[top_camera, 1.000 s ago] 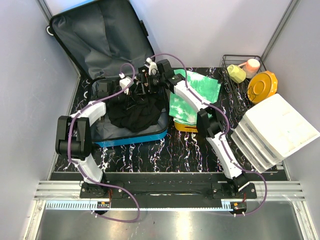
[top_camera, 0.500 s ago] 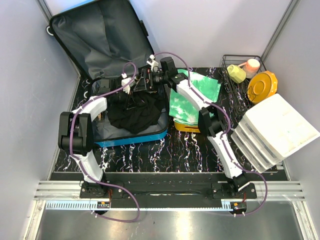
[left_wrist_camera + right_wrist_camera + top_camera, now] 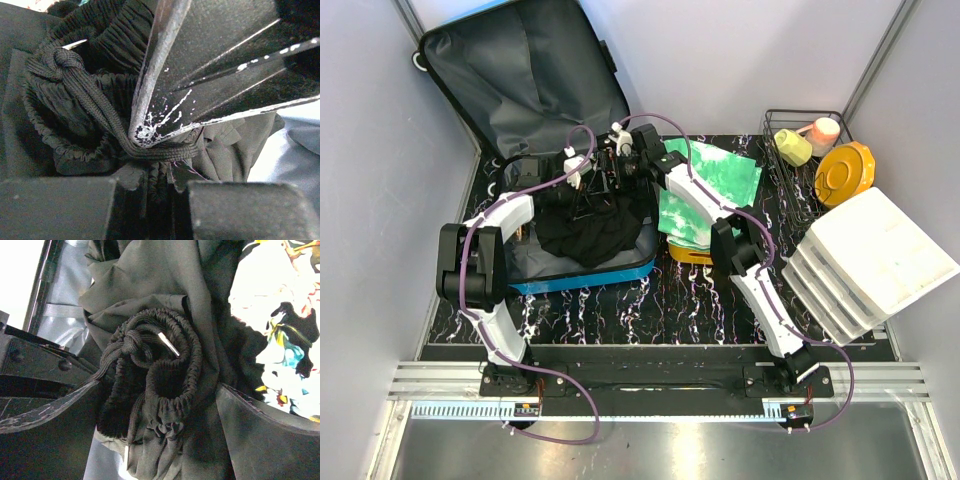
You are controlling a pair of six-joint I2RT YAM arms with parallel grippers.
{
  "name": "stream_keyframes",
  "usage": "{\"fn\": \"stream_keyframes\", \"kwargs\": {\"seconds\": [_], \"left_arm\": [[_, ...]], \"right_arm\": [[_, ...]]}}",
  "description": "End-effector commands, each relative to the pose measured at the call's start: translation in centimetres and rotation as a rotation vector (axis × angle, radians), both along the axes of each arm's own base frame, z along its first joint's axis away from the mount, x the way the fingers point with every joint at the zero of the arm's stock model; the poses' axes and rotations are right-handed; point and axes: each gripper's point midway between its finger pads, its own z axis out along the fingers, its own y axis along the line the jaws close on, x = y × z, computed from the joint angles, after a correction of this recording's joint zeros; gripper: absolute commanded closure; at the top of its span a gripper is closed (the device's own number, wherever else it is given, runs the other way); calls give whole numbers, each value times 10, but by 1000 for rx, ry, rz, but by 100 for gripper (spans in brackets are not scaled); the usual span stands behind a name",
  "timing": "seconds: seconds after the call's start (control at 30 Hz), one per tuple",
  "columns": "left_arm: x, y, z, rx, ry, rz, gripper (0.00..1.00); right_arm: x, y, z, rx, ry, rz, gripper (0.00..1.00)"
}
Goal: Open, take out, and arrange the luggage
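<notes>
The luggage [image 3: 525, 75], a blue hard-shell suitcase, lies open with its grey-lined lid leaning on the back wall. Its base [image 3: 590, 272] holds a crumpled black garment [image 3: 588, 230]. My left gripper [image 3: 582, 176] [image 3: 157, 187] is shut on a gathered fold of this garment, just below its drawstring [image 3: 95, 107]. My right gripper [image 3: 616, 166] [image 3: 160, 425] stands open right beside it. Its fingers [image 3: 272, 432] straddle the bunched elastic waistband [image 3: 172, 377] without pinching it. One right finger [image 3: 215, 65] fills the top of the left wrist view.
A green-and-white cloth [image 3: 712, 185] lies to the right of the suitcase, over a yellow object [image 3: 688, 256]. A wire basket [image 3: 772, 125] at back right holds cups. An orange round lid [image 3: 845, 172] and a white drawer unit [image 3: 870, 260] stand at right.
My right gripper has edged left and down, closer to the left gripper over the garment. The left arm's elbow has shifted slightly; its grip is unchanged.
</notes>
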Motion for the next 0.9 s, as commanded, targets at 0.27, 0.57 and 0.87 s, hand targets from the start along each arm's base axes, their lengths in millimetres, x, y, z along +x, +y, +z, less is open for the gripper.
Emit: {"fn": "stream_keyframes", "kwargs": {"seconds": [0.27, 0.57, 0.87], "left_arm": [[18, -14, 27, -29, -87, -44, 82], [-19, 12, 65, 10, -77, 2, 36], [-47, 83, 141, 1, -196, 186, 8]], "right_arm": [[-30, 19, 26, 96, 4, 160, 52], [-27, 14, 95, 137, -174, 159, 100], [-31, -11, 201, 208, -381, 114, 100]]}}
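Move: My left hand still pinches the waistband of the black garment. The bunch that my open right fingers straddle lies about 2 cm back and 1 cm left of my right hand, and some 2 cm right and 1 cm ahead of my left. From my right hand the floral cloth is roughly 7 cm ahead and 7 cm below, and the green cloth about 25 cm right and 4 cm back. From my left hand the brown item lies some 14 cm left, 6 cm back and lower. I pass the waistband across: my right hand eases back about 2 cm, closes from wide open and pinches the bunched elastic, while my left hand barely shifts. Then my left fingers open, let go, and swing away up some 11 cm and to the left, a little back, as my right hand keeps its pinch and rises about 4 cm. ##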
